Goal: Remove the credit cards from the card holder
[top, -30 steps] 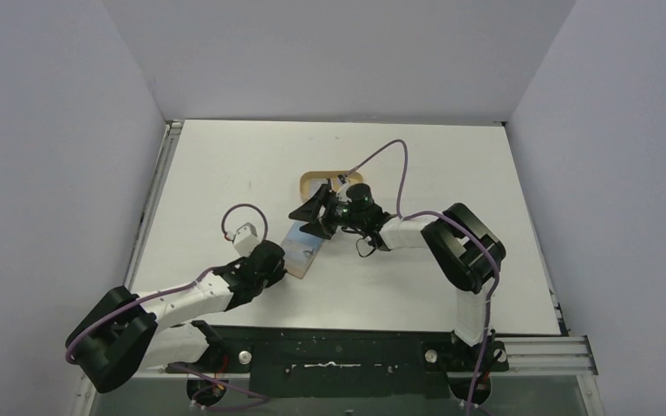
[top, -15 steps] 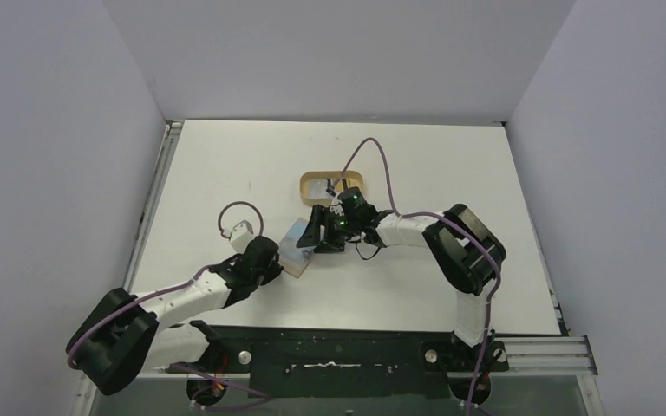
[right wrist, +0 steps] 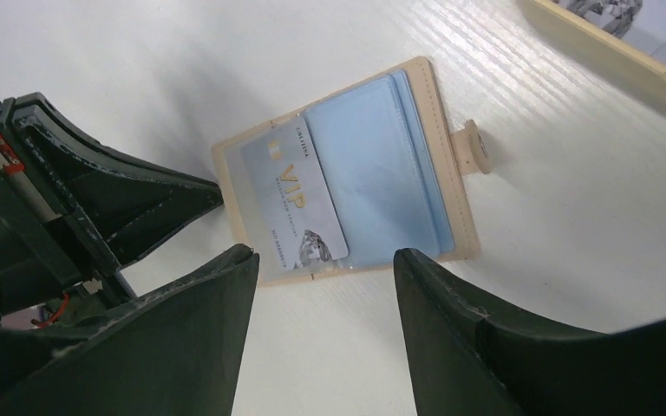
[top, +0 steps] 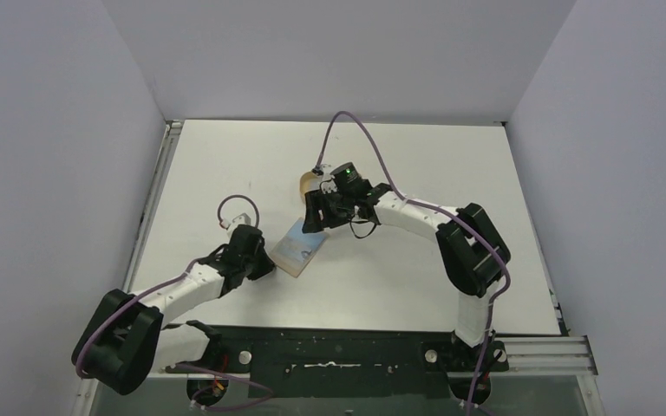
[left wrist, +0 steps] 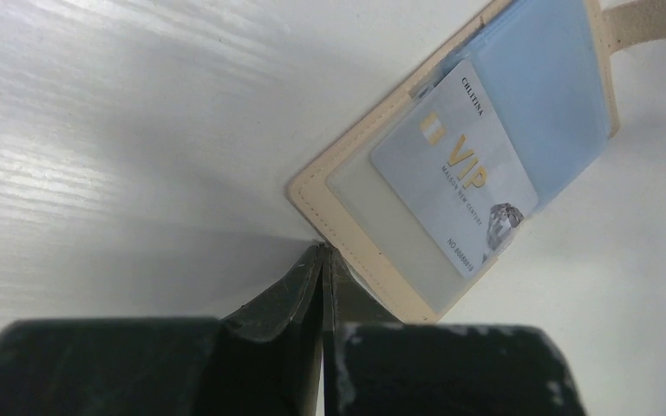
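The tan card holder point(top: 298, 250) lies open and flat on the white table. A light blue credit card point(right wrist: 295, 195) printed "VIP" sticks partly out of a clear pocket, beside pale blue sleeves point(right wrist: 373, 173). The closing tab point(right wrist: 473, 152) points away from the left arm. My left gripper point(left wrist: 323, 251) is shut, and its tips touch the holder's point(left wrist: 312, 186) edge near one corner. My right gripper point(right wrist: 323, 254) hovers open just short of the holder point(right wrist: 447, 173), with nothing between its fingers. No yellow-orange card shows.
An oval tan tray point(top: 309, 182) sits just behind the right gripper, and its rim point(right wrist: 607, 56) crosses the top right of the right wrist view. Something with a grey print lies inside it. The left gripper's closed fingers point(right wrist: 152, 204) reach in from the left.
The right gripper has turned and come down a little beside the holder. The left arm has shifted left. The holder now lies uncovered between the two grippers.
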You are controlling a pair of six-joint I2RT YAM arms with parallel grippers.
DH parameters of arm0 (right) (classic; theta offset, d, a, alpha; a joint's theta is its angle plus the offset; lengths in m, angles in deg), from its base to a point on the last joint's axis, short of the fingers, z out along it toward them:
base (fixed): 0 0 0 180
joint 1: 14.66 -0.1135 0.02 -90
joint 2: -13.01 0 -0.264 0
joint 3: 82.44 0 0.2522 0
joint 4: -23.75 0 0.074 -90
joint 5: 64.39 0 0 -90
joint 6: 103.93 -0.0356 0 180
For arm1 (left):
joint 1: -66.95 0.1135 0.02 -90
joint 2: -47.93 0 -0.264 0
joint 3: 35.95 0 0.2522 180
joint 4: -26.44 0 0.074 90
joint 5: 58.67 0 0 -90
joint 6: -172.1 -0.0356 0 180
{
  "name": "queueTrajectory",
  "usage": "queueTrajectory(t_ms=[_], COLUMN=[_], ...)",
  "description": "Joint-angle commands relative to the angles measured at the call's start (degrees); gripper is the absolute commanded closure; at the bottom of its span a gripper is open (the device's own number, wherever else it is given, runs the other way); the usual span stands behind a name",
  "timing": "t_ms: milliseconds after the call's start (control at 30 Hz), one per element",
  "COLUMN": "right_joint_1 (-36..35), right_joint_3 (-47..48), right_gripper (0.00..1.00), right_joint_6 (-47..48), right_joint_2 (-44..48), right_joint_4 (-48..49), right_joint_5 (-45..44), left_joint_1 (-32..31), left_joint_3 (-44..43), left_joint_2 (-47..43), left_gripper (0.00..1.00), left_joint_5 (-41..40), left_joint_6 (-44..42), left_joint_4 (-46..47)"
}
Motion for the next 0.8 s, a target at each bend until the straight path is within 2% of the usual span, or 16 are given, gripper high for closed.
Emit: queueTrajectory(t_ms=[0, 300, 333, 400, 433, 500, 600, 767], right_joint_1=[-0.13, -0.01, 0.08, 0.10, 0.10, 0.01, 0.02, -0.17], right_joint_3=[4.03, 7.25, 7.55, 7.97, 8.12, 8.11, 7.74, 6.86], right_gripper=[0.41, 0.43, 0.43, 0.43, 0.43, 0.43, 0.43, 0.43], right_joint_6=[6.30, 8.03, 8.07, 8.06, 8.05, 7.78, 7.38, 7.02], right_joint_2=[-3.62, -9.59, -10.09, -10.98, -11.17, -11.43, -11.78, -12.00], right_joint_4=[-1.77, 0.49, 0.62, 0.82, 0.95, 1.50, 2.23, 3.46], right_joint_5=[3.43, 7.67, 8.06, 8.83, 9.13, 9.77, 10.91, 13.31], left_joint_1=[3.81, 6.54, 6.65, 6.67, 6.70, 6.66, 6.56, 6.45], left_joint_3=[-1.96, -2.69, -2.52, -1.64, -0.72, 1.25, 4.47, 8.51], left_joint_2=[1.69, 0.00, -0.21, -1.13, -1.81, -3.73, -7.18, -9.26], left_gripper=[1.00, 1.00, 0.96, 0.67, 0.57, 0.46, 0.40, 0.39], left_joint_5=[6.92, 8.62, 8.62, 10.74, 11.26, 11.84, 11.97, 11.27], left_joint_6=[-5.51, -6.75, -6.47, -5.11, -4.12, -1.88, 1.82, 7.45], left_joint_4=[1.55, -0.39, -0.29, 0.62, 1.63, 3.44, 5.76, 10.23])
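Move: The VIP card in the open card holder lies about 8 cm below the right hand, some 5 cm to its left and 3 cm back. The holder's blue pocket is below that hand, roughly 1 cm ahead and 1 cm left; the tray stands some 14 cm ahead and 6 cm right, also 8 cm lower. From the left hand, shut at the holder's back edge, the VIP card is about 4 cm ahead, 5 cm right and 1 cm lower. With its fingers staying about half open, the right hand sinks between 4 and 5 cm towards the VIP card and its seam with the blue pocket, drifting some 2 cm left and turning about 10 degrees counter-clockwise, then eases up nearly 1 cm and stays over the holder without a touch that can be seen. The left hand, its shut tips at the holder's back edge, first nudges about 1 cm forward and right, then opens wide while it lifts nearly 2 cm and draws slightly back, its left side rolling down, so that its tips come free above the edge. ##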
